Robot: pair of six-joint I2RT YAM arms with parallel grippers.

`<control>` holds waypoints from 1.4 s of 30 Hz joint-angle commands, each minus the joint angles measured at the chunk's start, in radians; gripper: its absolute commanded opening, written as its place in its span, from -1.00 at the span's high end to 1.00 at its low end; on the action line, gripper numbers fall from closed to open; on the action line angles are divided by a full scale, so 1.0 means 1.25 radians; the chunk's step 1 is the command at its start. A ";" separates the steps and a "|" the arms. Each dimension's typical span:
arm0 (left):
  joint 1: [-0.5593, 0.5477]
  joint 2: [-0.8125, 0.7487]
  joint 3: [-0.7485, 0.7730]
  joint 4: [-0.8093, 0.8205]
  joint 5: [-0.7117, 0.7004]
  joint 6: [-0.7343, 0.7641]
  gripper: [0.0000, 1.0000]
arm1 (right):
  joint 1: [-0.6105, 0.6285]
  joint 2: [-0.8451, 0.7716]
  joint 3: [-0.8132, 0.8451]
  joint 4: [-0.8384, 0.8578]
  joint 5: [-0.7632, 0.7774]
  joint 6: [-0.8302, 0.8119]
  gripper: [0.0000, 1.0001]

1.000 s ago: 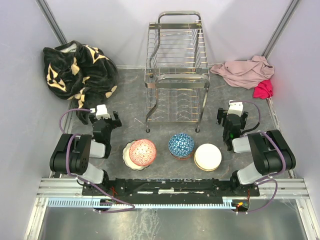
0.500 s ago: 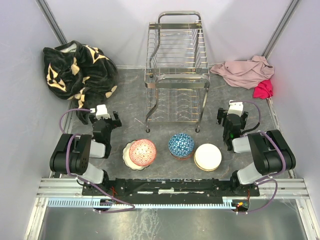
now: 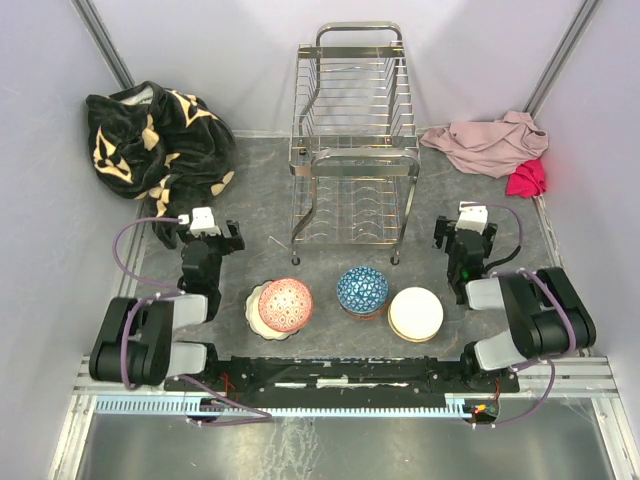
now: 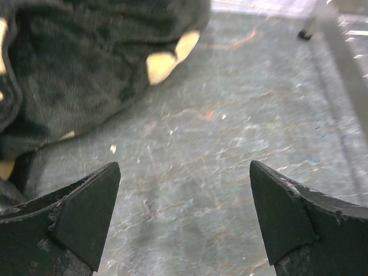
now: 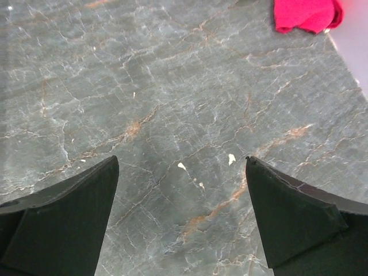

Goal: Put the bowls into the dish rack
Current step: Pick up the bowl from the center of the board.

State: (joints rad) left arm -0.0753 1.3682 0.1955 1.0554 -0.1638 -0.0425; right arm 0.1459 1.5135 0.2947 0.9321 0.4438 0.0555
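Observation:
The chrome wire dish rack (image 3: pixel 352 140) stands at the back middle, with nothing in it. Three bowls lie upside down in a row in front of it: a red-patterned bowl (image 3: pixel 285 304) on a cream plate, a blue-patterned bowl (image 3: pixel 362 290), and a white bowl (image 3: pixel 416 313). My left gripper (image 3: pixel 209 232) is open and empty, low over the table left of the red bowl; its fingers (image 4: pixel 86 213) frame bare table. My right gripper (image 3: pixel 468 228) is open and empty, right of the white bowl; its fingers (image 5: pixel 287 213) frame bare table.
A black and cream blanket (image 3: pixel 160 140) lies at the back left, also in the left wrist view (image 4: pixel 86 63). A pink cloth (image 3: pixel 490 142) and a red cloth (image 3: pixel 527 177) lie at the back right; the red cloth shows in the right wrist view (image 5: pixel 305 14). Grey walls close in three sides.
The left arm has shifted slightly, its gripper moving a little farther from the base. The right arm has also shifted slightly; the bowls have not moved.

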 commanded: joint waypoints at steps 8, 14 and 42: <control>-0.081 -0.355 0.072 -0.300 -0.068 -0.028 -0.99 | 0.009 -0.308 0.177 -0.529 0.067 0.135 -0.98; -0.187 -0.437 0.213 -0.541 -0.147 -0.143 -0.99 | 0.008 -0.495 0.234 -0.751 0.082 0.262 -0.98; -0.218 -0.513 0.684 -1.320 0.349 -0.520 -0.99 | -0.001 -0.566 0.277 -0.907 -0.114 0.380 -0.98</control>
State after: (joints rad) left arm -0.3447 0.7044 0.9260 -0.4103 0.1726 -0.6907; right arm 0.1482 0.8005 0.6044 -0.2134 0.3157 0.5198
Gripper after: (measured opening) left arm 0.991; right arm 0.990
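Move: Off to the left hand's right, about 36 cm, and some 15 cm back towards the base lies the blue bowl on its stack, slightly lower than the hand. The red bowl is about 18 cm right and 18 cm back of that hand, the dish rack's near left foot some 20 cm right and 8 cm back. The cream bowl sits 13 cm right of the blue bowl and 5 cm nearer the base. From the right hand the blue bowl is about 25 cm left and 15 cm back. Rising some 24 cm off the board, the empty left hand swings right and draws back, heading over towards the blue bowl; it rolls its left side down and turns clockwise by about 30 degrees, and near the end dips slightly and begins tipping down. The right hand lifts too, backs off a little, rolls left side up, then sinks partway. Both grippers stay open, touching nothing. ##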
